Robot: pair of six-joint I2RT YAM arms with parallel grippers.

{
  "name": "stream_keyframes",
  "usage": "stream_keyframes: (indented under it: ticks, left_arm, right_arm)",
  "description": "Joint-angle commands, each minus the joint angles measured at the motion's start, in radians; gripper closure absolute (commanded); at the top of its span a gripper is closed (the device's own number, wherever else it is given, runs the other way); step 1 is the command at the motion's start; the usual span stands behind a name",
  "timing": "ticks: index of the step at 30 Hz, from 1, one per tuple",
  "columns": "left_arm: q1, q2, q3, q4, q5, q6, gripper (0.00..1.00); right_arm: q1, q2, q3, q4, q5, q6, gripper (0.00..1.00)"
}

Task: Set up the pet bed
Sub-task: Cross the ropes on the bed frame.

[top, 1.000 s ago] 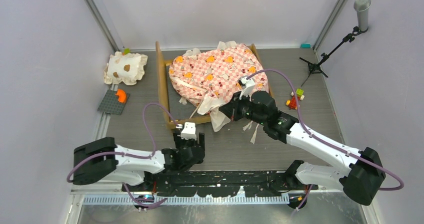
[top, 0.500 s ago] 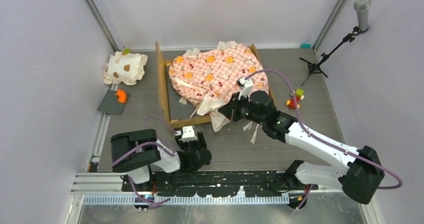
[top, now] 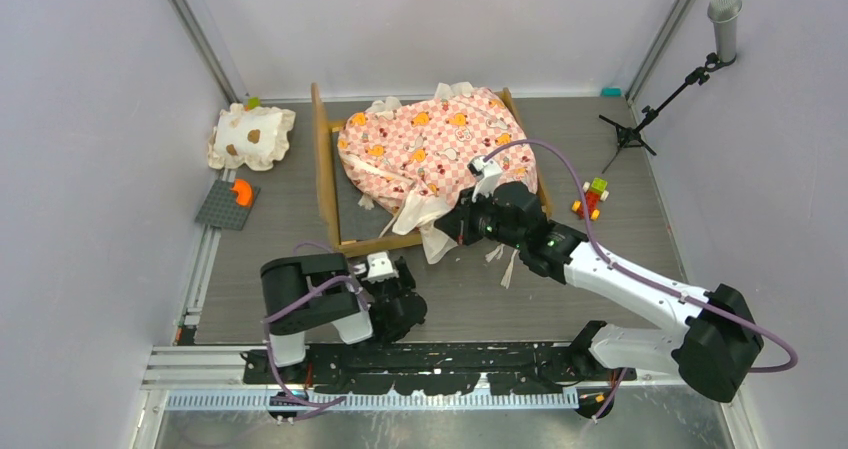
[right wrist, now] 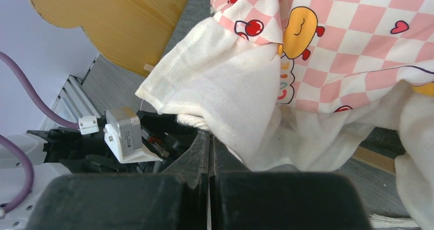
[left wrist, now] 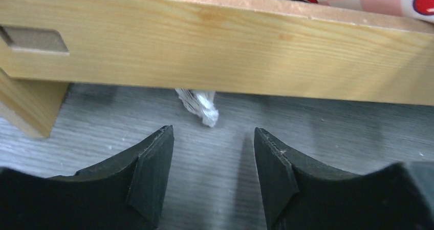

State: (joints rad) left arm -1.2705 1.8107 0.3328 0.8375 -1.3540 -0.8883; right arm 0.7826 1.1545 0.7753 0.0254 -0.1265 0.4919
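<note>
The pet bed's light-wood frame (top: 328, 174) stands at the table's middle, headboard on the left. Its pink checkered mattress (top: 432, 147) lies bunched and askew over the right part of the frame. My right gripper (top: 447, 231) is at the mattress's near corner, shut on the cream ruffle (right wrist: 225, 81), which comes out right at the tips of the right gripper (right wrist: 210, 135). My left gripper (top: 393, 274) sits low in front of the frame's near rail (left wrist: 215, 45). In its wrist view the left gripper (left wrist: 212, 138) is open, with only bare table between its fingers and a white cord end (left wrist: 201, 106) ahead.
A cream pillow with brown spots (top: 250, 136) lies at the back left. A grey plate with an orange piece (top: 228, 204) lies near the left wall. Small coloured blocks (top: 590, 197) and a microphone tripod (top: 640, 119) stand at the right.
My left arm has folded back toward its base, its elbow swinging right, and its jaws have narrowed. The right gripper has stayed almost in place with the ruffle.
</note>
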Motion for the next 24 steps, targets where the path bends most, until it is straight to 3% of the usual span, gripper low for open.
stream_keyframes:
  ticks: [1, 14, 24]
  left_arm:
    - [0.046, 0.131, -0.036, 0.544, -0.003, 0.312, 0.40]
    - [0.078, 0.180, -0.009, 0.593, -0.019, 0.433, 0.48]
    - [0.079, 0.156, -0.035, 0.594, -0.041, 0.457, 0.83]
  right_arm:
    - [0.001, 0.005, 0.038, 0.035, -0.014, 0.005, 0.99]
    - [0.000, 0.011, 0.041, 0.033, -0.019, 0.009, 0.99]
    - [0.001, 0.006, 0.046, 0.020, -0.025, 0.007, 0.99]
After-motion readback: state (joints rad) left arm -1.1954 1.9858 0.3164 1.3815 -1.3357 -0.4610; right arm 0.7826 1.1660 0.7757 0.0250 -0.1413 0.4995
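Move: The left hand, low and pointing forward with its fingers apart, has the rope's tassel about 3 cm ahead, nearly centred and level with it, hanging under the bed frame. The frame's front rail runs some 2 cm ahead and 5 cm above the hand; the corner leg stands about 3 cm ahead and 11 cm to its left. From the right hand, which holds the white cloth corner and rope, the tassel lies around 8 cm left, about level in reach and some 16 cm below. The left hand slides forward about 2 cm beneath the front rail to the tassel, its wrist rolling some 5 degrees left side up, then nearly stops, lifting barely a centimetre as its wide-open fingers close by more than half and pinch the tassel between their tips. The right hand stays put above and to the right, fingers still shut on the white cloth corner and rope. ##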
